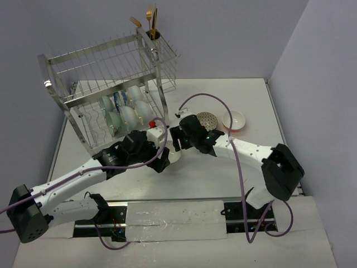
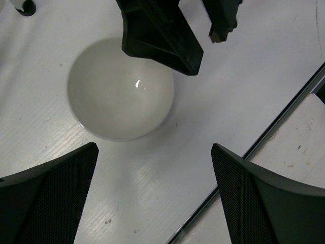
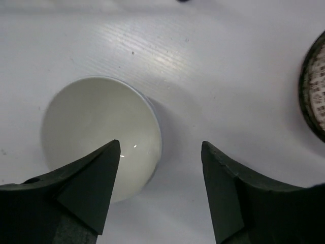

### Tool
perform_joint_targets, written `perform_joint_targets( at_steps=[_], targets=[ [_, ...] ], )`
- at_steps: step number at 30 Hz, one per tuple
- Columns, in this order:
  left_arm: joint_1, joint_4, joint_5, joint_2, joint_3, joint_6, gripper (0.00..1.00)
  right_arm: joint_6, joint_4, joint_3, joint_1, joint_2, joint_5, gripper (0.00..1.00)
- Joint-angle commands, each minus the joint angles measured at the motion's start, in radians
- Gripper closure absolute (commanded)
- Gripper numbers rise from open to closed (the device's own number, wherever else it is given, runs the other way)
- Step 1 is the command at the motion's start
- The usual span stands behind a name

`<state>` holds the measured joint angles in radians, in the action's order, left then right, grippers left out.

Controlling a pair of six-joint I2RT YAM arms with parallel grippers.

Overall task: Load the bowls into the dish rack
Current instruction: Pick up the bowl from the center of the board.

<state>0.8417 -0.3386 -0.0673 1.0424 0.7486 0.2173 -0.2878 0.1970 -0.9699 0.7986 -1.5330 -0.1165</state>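
A plain white bowl (image 2: 121, 89) sits upright on the white table between my two grippers. My right gripper (image 3: 161, 147) is open and hangs just over the bowl (image 3: 96, 127). One finger is above the bowl's inside, the other is outside its rim, and neither grips it. My left gripper (image 2: 154, 168) is wide open on the near side of the bowl, holding nothing. The silver dish rack (image 1: 100, 56) stands at the back left with several white and teal bowls (image 1: 125, 109) on edge in its lower tier. In the top view both grippers (image 1: 177, 139) (image 1: 162, 162) meet just in front of the rack.
A brown-patterned bowl (image 1: 206, 120) (image 3: 316, 86) and a white bowl with a pinkish rim (image 1: 233, 120) sit on the table right of the right gripper. Gold utensils stand in the rack's corner cup (image 1: 152, 36). The table's front edge (image 2: 264, 137) runs close to the left gripper.
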Motion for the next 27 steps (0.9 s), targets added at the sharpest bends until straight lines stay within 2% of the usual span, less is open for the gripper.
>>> perform_joint_targets(
  at_steps=[1,5,7,10,14,20,23,27],
  targets=[
    [0.042,-0.008,0.058,0.047,0.078,-0.033,0.02,0.007,0.018,-0.021,0.004,0.118,-0.090,0.23],
    [0.082,-0.040,0.061,0.126,0.139,-0.021,0.06,-0.049,0.146,-0.023,-0.045,0.195,-0.263,0.15],
    [0.112,-0.065,0.110,0.182,0.178,-0.012,0.10,-0.117,0.197,-0.001,-0.082,0.220,-0.313,0.11],
    [0.157,-0.063,0.179,0.244,0.210,0.002,0.16,-0.175,0.217,0.078,-0.189,0.292,-0.264,0.07],
    [0.178,-0.039,0.195,0.350,0.254,0.037,0.24,-0.250,0.168,0.203,-0.329,0.434,-0.190,0.04],
    [0.226,-0.120,0.264,0.505,0.368,0.077,0.29,-0.277,0.104,0.326,-0.392,0.597,-0.198,0.01],
    [0.235,-0.160,0.288,0.565,0.411,0.091,0.35,-0.275,0.091,0.349,-0.407,0.634,-0.198,0.00],
    [0.235,-0.246,0.339,0.623,0.469,0.114,0.48,-0.267,0.084,0.361,-0.417,0.639,-0.183,0.00]
  ],
)
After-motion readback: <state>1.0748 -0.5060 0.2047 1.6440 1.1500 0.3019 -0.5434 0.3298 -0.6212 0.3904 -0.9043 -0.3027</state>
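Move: Ahead of the left hand by about 7 cm, 4 cm to its right and some 12 cm below, stands the white bowl. The patterned bowl is about 21 cm ahead and 21 cm right of that hand, and the rack's near right foot 20 cm ahead and 3 cm right. From the right hand, the white bowl lies 5 cm left, 3 cm back and 7 cm lower; the patterned bowl lies 11 cm ahead, 12 cm right. Swinging rightward about 8 cm and then also sinking some 6 cm, the left hand comes in over the white bowl's near-right rim, fingers tipping about 20 degrees steeper and narrowing to roughly half open. The right hand lifts up from the bowl and sweeps 20 cm right, dipping partway again, opening fully and turning about 40 degrees clockwise. ##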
